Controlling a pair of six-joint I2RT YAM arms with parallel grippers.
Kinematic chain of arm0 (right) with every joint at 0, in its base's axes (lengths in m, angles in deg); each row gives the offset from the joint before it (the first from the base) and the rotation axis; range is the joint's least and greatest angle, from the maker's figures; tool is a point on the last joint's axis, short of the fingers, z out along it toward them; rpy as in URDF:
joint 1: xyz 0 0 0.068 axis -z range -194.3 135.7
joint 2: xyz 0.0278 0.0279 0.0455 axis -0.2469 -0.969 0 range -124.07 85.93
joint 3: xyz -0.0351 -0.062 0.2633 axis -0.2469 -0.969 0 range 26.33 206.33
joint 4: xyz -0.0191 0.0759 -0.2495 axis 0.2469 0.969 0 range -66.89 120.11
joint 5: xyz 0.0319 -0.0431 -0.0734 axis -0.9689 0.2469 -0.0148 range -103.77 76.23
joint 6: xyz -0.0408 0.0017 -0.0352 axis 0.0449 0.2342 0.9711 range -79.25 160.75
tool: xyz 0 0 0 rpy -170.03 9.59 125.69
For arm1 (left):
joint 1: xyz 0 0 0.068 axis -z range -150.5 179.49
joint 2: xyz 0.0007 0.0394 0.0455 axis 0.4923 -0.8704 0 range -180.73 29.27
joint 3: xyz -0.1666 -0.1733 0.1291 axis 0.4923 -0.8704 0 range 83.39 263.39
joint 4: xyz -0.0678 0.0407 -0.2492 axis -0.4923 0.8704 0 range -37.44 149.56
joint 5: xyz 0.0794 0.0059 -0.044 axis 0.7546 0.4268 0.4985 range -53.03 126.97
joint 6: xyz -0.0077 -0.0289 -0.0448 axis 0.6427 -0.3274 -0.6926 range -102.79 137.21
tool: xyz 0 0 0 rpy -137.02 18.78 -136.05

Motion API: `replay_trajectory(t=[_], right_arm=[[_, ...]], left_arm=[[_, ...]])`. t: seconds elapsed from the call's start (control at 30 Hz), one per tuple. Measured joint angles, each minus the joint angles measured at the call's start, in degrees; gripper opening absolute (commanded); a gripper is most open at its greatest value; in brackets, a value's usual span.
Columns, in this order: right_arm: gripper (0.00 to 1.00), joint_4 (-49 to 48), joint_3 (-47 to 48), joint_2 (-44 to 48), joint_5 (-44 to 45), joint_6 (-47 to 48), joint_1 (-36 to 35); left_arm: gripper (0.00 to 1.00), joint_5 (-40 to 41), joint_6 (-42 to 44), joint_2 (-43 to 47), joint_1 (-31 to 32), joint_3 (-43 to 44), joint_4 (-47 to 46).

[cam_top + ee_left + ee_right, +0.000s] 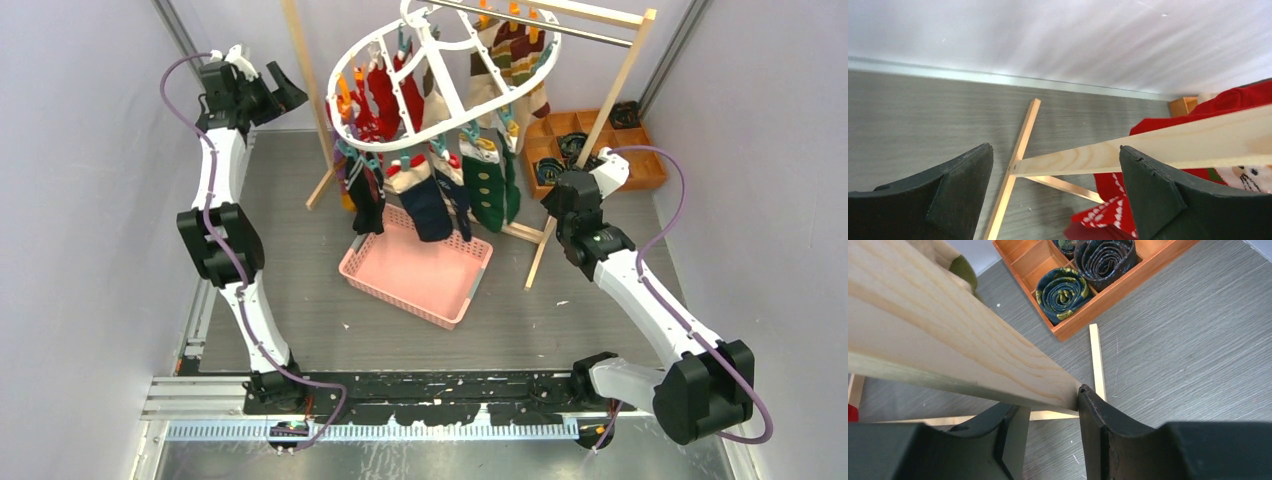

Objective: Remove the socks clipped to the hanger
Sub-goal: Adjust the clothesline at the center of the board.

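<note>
The white oval hanger (452,100) hangs from the metal rail (560,30) of a wooden rack (600,130). Socks stay clipped to it: red ones (385,95) on the left, a navy one (428,205) and a dark green one (490,190) in front, striped ones (515,50) behind. My left gripper (290,92) is raised left of the hanger, open and empty. In its wrist view a rack leg (1198,145) and a red sock (1108,187) lie beyond the left gripper (1055,150). My right gripper (560,195) is partly open and empty near the rack's right leg (948,340), which passes beyond that gripper's (1045,400) fingers.
A pink basket (360,262) sits on the table under the hanger. An orange compartment tray (650,165) with rolled dark items (1063,292) stands at the back right, behind the rack's foot (1095,355). Grey walls close in both sides.
</note>
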Motion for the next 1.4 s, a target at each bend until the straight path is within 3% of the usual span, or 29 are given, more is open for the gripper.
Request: replay_trajectory(t=[0.47,0.7,0.83,1.03,1.4], right_arm=[[0.55,2.21,0.02,0.20,-2.19,-1.05,1.09],[0.57,3.58,0.81,0.39,-5.57,-1.49,0.72],[0.69,5.05,1.70,0.39,-7.08,-1.68,0.68],[0.82,6.03,1.95,0.90,-8.98,-2.60,0.35],[0.89,16.44,4.52,12.07,-14.10,-6.25,0.24]], left_arm=[[1.00,-6.91,4.87,0.90,0.66,-4.39,-9.20],[1.00,-13.44,9.62,12.20,3.54,-21.64,-8.81],[1.00,-15.32,11.37,16.90,4.92,-27.06,-8.92],[1.00,-10.69,11.23,16.48,4.20,-24.63,-12.09],[0.99,-6.19,6.58,6.16,4.35,-7.50,-17.27]])
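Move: The right hand already has the clothesline's right post at its part-open fingertips; the wooden tray lies about 25 cm ahead, 13 cm right and 19 cm below, the green stockings some 16 cm left, 4 cm back and slightly higher. For the left hand, wide open, the left post stands about 4 cm to the right and 1 cm ahead, with the red socks some 15 cm right, level with the hand both ways. Right fingers at the right post hold nearly still, then open wide and come free, the hand backing off about 5 cm while rising and easing left. The left hand, its right finger beside the left post, leans right a couple of centimetres, pulls back some 9 cm while sliding further right, then returns forward and up with open fingers facing that post, tipping up about 20 degrees and turning clockwise. ##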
